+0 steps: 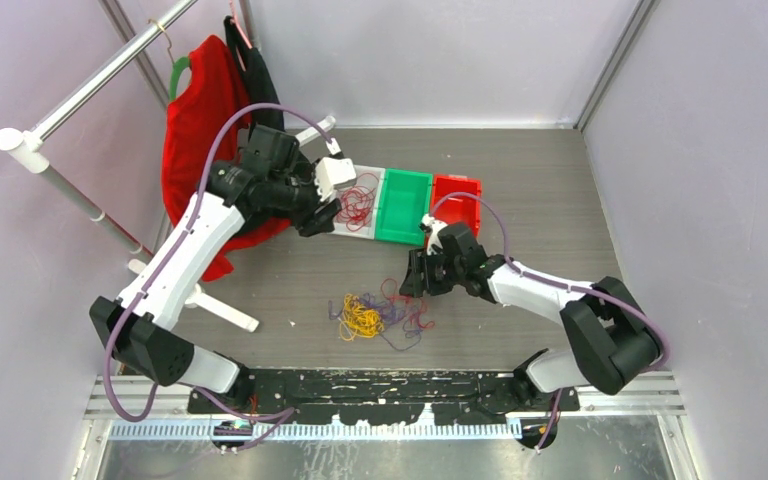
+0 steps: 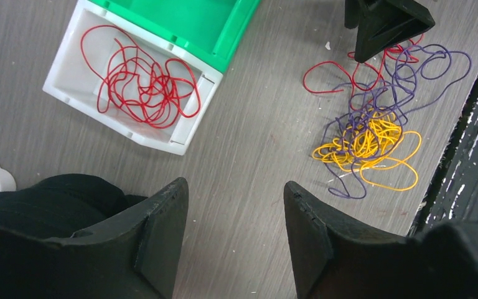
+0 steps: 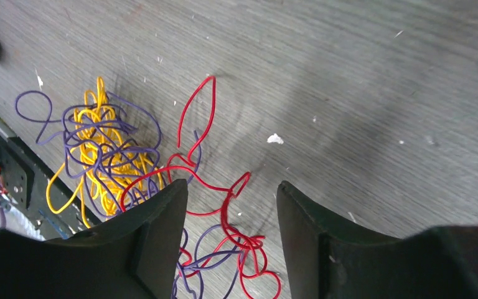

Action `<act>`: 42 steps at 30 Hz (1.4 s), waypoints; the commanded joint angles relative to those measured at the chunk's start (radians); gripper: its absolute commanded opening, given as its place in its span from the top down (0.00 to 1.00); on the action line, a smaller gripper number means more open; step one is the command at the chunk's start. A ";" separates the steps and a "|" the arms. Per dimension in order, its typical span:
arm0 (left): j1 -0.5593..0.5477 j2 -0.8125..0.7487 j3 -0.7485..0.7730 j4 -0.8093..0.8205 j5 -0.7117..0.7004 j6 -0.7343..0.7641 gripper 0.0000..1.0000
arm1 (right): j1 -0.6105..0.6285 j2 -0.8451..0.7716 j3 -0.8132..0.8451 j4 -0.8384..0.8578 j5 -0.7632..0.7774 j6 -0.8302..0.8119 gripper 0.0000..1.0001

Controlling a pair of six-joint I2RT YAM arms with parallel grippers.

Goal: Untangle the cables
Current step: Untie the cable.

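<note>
A tangle of yellow, purple and red cables [image 1: 372, 316] lies on the grey table in front of the arm bases. In the right wrist view its yellow strands [image 3: 103, 156] and purple loops sit at the left, and a red cable [image 3: 227, 208] runs between the fingers. My right gripper [image 3: 231, 218] hovers open over that red cable, at the tangle's right edge [image 1: 412, 276]. More red cables [image 2: 140, 87] lie coiled in the white bin [image 2: 68, 68]. My left gripper [image 2: 235, 205] is open and empty above bare table beside that bin [image 1: 316, 220].
A green bin [image 1: 403, 205] and a red bin [image 1: 457, 192] stand in a row to the right of the white bin. A red garment [image 1: 200, 110] hangs from a white rack [image 1: 80, 100] at the far left. The black base rail [image 1: 380, 390] borders the near edge.
</note>
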 commanded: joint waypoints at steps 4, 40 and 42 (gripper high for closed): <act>0.002 -0.062 -0.016 -0.021 0.023 0.011 0.42 | -0.002 -0.021 -0.039 0.149 -0.085 0.056 0.51; -0.001 -0.099 0.005 0.001 0.033 0.009 0.43 | 0.091 -0.099 0.066 -0.001 -0.034 -0.165 0.75; 0.000 -0.111 -0.017 0.008 0.066 0.003 0.42 | 0.090 -0.132 0.060 0.013 -0.032 -0.162 0.86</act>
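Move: Just beneath the right fingers lies the loose red cable, its middle about 2 cm back, 1 cm left and some 3 cm below. The purple cable's middle is roughly 4 cm back and 3 cm left of that hand, and the yellow cable about 4 cm back and 8 cm left, all flat on the table. From the left hand, the red cable lies some 13 cm right, 7 cm back and 23 cm below. Nipping partly shut over the red cable, the right fingers reopen as the hand rises about 7 cm, then sinks some 4 cm while moving back and left, turning roughly 15 degrees counter-clockwise. With a slight forward and upward drift they close again, this time pinching red strands between the tips. ##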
